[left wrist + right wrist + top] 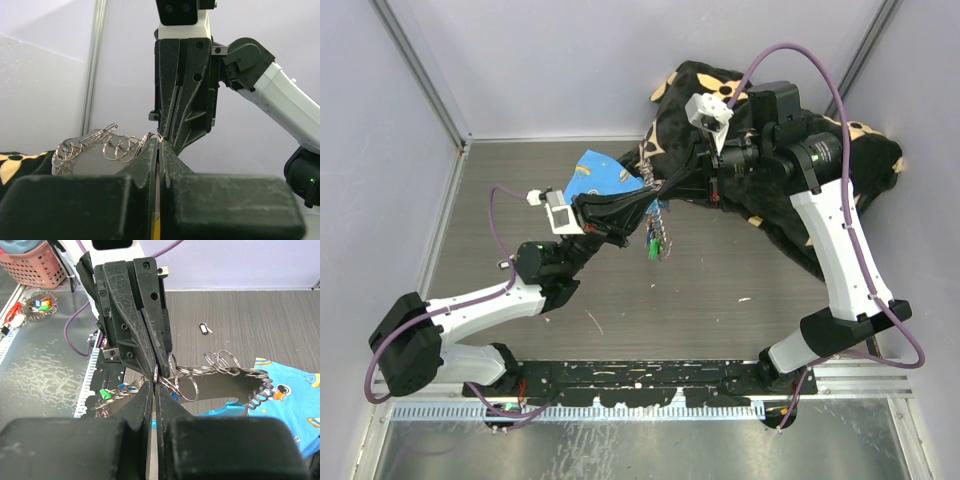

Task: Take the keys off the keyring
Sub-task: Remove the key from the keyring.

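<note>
The keyring (pixel 659 232) is a tangle of thin metal rings and chain hanging between my two grippers above the table. A green-headed key (pixel 651 252) dangles at its low end, also seen in the right wrist view as the green key (pixel 104 392). My left gripper (pixel 647 203) is shut on one ring, its fingertips (pixel 153 147) pressed together. My right gripper (pixel 666 193) faces it tip to tip and is shut on a ring (pixel 170 381) of the same bunch. More rings (pixel 116 146) and a flat metal tag (pixel 85 157) trail off to the side.
A blue printed cloth (pixel 599 178) lies on the table behind the grippers, and a black cloth with yellow patches (pixel 880 150) is heaped at the back right. One small loose key (pixel 204 329) lies on the wood. A pink basket (pixel 35 267) and another ring bundle (pixel 40 305) sit beyond the near rail.
</note>
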You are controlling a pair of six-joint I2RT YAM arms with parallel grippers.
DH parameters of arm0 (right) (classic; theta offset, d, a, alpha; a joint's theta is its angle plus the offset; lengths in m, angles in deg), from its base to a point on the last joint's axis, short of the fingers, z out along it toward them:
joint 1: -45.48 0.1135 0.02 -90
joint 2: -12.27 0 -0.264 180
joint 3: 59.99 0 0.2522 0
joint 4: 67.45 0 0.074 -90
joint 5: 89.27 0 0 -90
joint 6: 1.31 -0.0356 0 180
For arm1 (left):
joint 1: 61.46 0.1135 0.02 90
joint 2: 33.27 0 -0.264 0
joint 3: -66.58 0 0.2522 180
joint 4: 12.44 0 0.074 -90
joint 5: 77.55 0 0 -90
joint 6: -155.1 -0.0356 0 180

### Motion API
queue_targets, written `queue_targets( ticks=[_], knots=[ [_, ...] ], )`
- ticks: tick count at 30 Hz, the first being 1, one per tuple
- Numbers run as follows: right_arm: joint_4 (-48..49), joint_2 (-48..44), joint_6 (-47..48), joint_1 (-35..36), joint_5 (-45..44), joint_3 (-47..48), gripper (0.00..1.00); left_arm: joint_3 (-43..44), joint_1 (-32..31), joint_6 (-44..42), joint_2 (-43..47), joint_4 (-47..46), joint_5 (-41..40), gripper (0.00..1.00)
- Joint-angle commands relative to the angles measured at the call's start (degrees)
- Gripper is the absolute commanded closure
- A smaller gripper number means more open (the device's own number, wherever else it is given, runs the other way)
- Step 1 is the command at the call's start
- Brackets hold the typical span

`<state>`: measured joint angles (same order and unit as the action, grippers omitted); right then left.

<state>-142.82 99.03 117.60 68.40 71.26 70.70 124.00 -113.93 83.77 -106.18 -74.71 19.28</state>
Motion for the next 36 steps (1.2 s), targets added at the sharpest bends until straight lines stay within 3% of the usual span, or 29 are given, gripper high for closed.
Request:
queue_targets(
  ticks=[1, 5, 15, 21, 24, 28, 32, 36],
  knots=[
    [0.3, 0.1, -0.3, 1.0, -4.8, 2.7, 0.99, -0.4, -0.1, 0.4, 2.2, -4.2, 1.8, 0.95],
    [-0.9, 0.0, 0.9, 1.0, -6.4, 2.3, 0.99, -3.6, 0.6, 0.1, 5.3, 0.5, 3.5, 0.71],
    [-4.4, -0.5, 6.2, 1.8, -10.0, -2.5, 0.99, -8.0, 2.9, -4.0, 16.9, 18.0, 5.6, 0.66],
    [-11.1, -0.6, 15.9, 7.7, -20.7, -4.4, 0.99, 0.0, 3.9, -13.6, 23.2, 50.3, 13.4, 0.63],
    [-14.3, 0.1, 19.6, 10.4, -26.0, -4.7, 0.99, 2.9, 3.9, -16.0, 23.2, 61.2, 17.6, 0.58],
    [-18.1, 1.3, 23.3, 13.1, -32.1, -4.5, 0.99, 1.8, 3.9, -16.3, 22.8, 62.9, 18.8, 0.51],
    [-20.8, 2.9, 25.1, 14.5, -34.5, -4.3, 0.99, -2.6, 3.9, -14.5, 21.7, 55.9, 19.5, 0.45],
    [-21.9, 4.0, 26.1, 15.4, -36.2, -4.6, 0.99, -6.5, 3.9, -14.0, 19.9, 47.7, 18.7, 0.45]
  ],
)
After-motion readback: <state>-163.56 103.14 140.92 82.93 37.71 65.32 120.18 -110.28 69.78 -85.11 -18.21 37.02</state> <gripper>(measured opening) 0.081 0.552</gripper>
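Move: At both hands' closed fingertips, which meet up high over the table, is the middle of the keyring, practically at 0 cm from either hand point. Its green key hangs about 8 cm back and 4 cm below, level sideways with the fingers of either hand. A blue key dangles right beside the tips, roughly 1 cm ahead and 2 cm down from each hand. Opening to about half, the left fingers let go of the keyring and the hand draws left and back, then sinks quickly, some 13 cm down in all, tipping its upward-pointing fingers over by about 40 degrees until they point nearly level to the right, at the keys. The right hand keeps its pinch on the ring, carrying it down about 14 cm while its fingers tilt downward. ##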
